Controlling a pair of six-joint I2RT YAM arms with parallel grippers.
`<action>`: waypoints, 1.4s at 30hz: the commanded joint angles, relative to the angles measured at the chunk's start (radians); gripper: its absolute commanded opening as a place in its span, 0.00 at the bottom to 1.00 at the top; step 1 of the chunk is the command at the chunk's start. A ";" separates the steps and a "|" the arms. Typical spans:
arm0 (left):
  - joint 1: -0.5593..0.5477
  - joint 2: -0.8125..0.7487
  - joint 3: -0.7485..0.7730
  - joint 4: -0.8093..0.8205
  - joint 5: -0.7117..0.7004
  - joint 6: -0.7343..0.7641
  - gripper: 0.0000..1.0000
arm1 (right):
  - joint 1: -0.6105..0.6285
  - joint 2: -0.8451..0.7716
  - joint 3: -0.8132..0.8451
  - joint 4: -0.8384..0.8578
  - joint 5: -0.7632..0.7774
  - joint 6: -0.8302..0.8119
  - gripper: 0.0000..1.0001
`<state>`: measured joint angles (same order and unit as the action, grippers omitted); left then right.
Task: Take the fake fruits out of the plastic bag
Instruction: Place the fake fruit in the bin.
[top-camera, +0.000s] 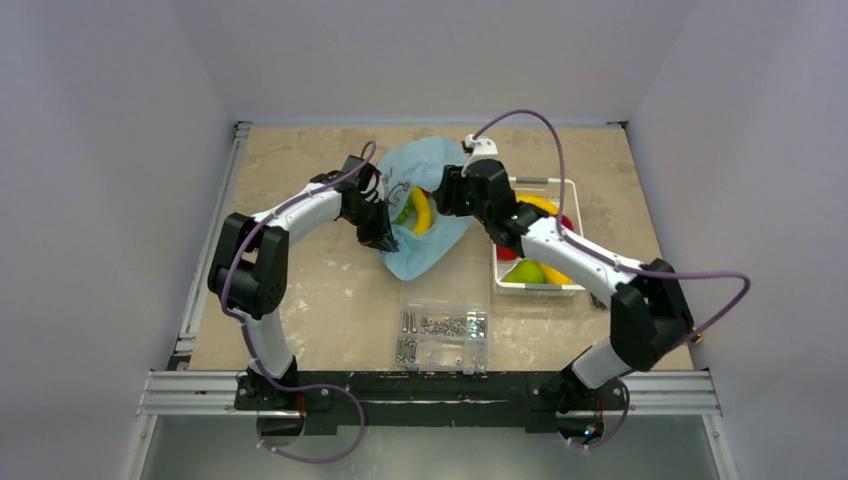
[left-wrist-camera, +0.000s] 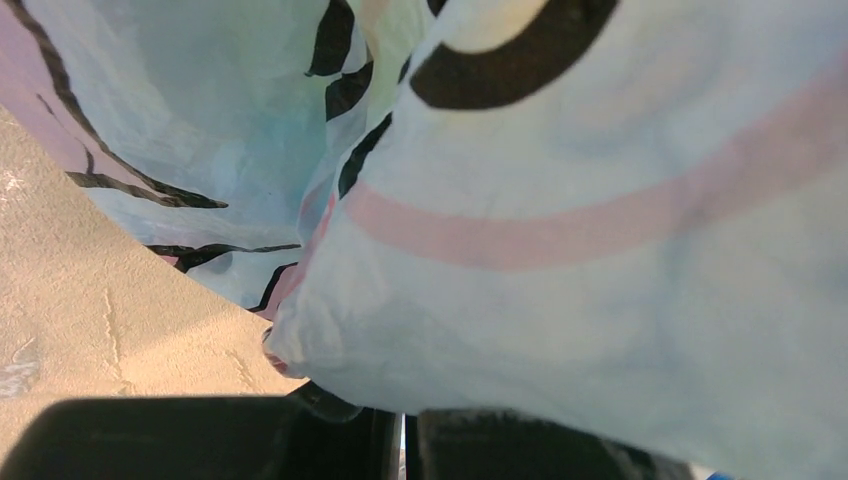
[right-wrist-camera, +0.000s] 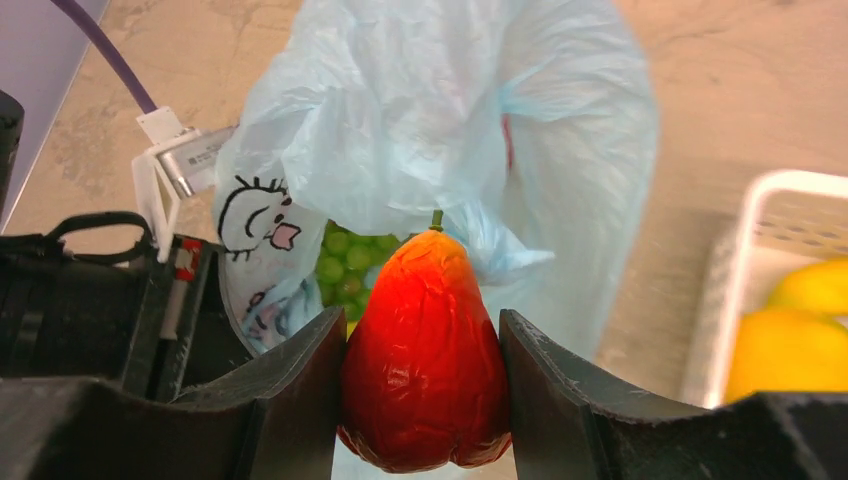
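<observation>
The light-blue plastic bag (top-camera: 425, 165) lies at mid-table with its mouth facing the near side. My left gripper (top-camera: 380, 228) pinches the bag's left edge; in the left wrist view the printed bag (left-wrist-camera: 600, 250) drapes over the shut left gripper (left-wrist-camera: 405, 440). My right gripper (right-wrist-camera: 420, 370) is at the bag's mouth, shut on a glossy red fruit (right-wrist-camera: 425, 340) that stands stem up between the fingers. Behind it a green grape bunch (right-wrist-camera: 345, 265) sits inside the bag (right-wrist-camera: 450, 110). A yellow banana (top-camera: 422, 210) and a green fruit (top-camera: 403, 213) show in the opening.
A white slotted basket (top-camera: 535, 288) right of the bag holds yellow (top-camera: 540, 205), green (top-camera: 527, 270) and red fruits; its rim (right-wrist-camera: 740, 270) shows at the right in the right wrist view. A clear compartment box (top-camera: 443, 337) of silver screws lies near the front edge.
</observation>
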<state>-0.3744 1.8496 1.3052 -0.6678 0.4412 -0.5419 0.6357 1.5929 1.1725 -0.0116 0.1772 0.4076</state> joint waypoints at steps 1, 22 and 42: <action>-0.006 -0.004 0.041 0.017 0.036 -0.026 0.00 | -0.031 -0.187 -0.135 -0.017 0.165 -0.015 0.01; -0.006 -0.012 0.047 0.007 0.020 -0.014 0.00 | -0.150 -0.546 -0.389 -0.183 0.038 0.012 0.10; -0.006 -0.055 0.065 -0.021 0.008 0.017 0.00 | -0.321 -0.293 -0.276 -0.276 0.387 0.082 0.19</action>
<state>-0.3756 1.8381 1.3334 -0.6907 0.4377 -0.5381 0.3168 1.2900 0.8551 -0.3687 0.5316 0.5137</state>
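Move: The right gripper holds the fake red pepper. The white bin's middle lies about 21 cm to its right, 2 cm nearer the base and 16 cm below. In the bin, the tomato is some 14 cm right and 4 cm back of the hand, the green pear 16 cm right and 11 cm back. The bag's mouth sits 5 cm left, 1 cm ahead. For the left gripper, the bin is about 32 cm right and 6 cm ahead. Carry the pinched red pepper with the right gripper away from the bag to over the white bin: sweep right and back, check with a small swing left, then go on right while sinking about 7 cm, some 24 cm rightward in all. Turn the wrist clockwise roughly 40 degrees and tip the fingers farther down, keeping the grip. Keep the left gripper shut on the bag's edge. ##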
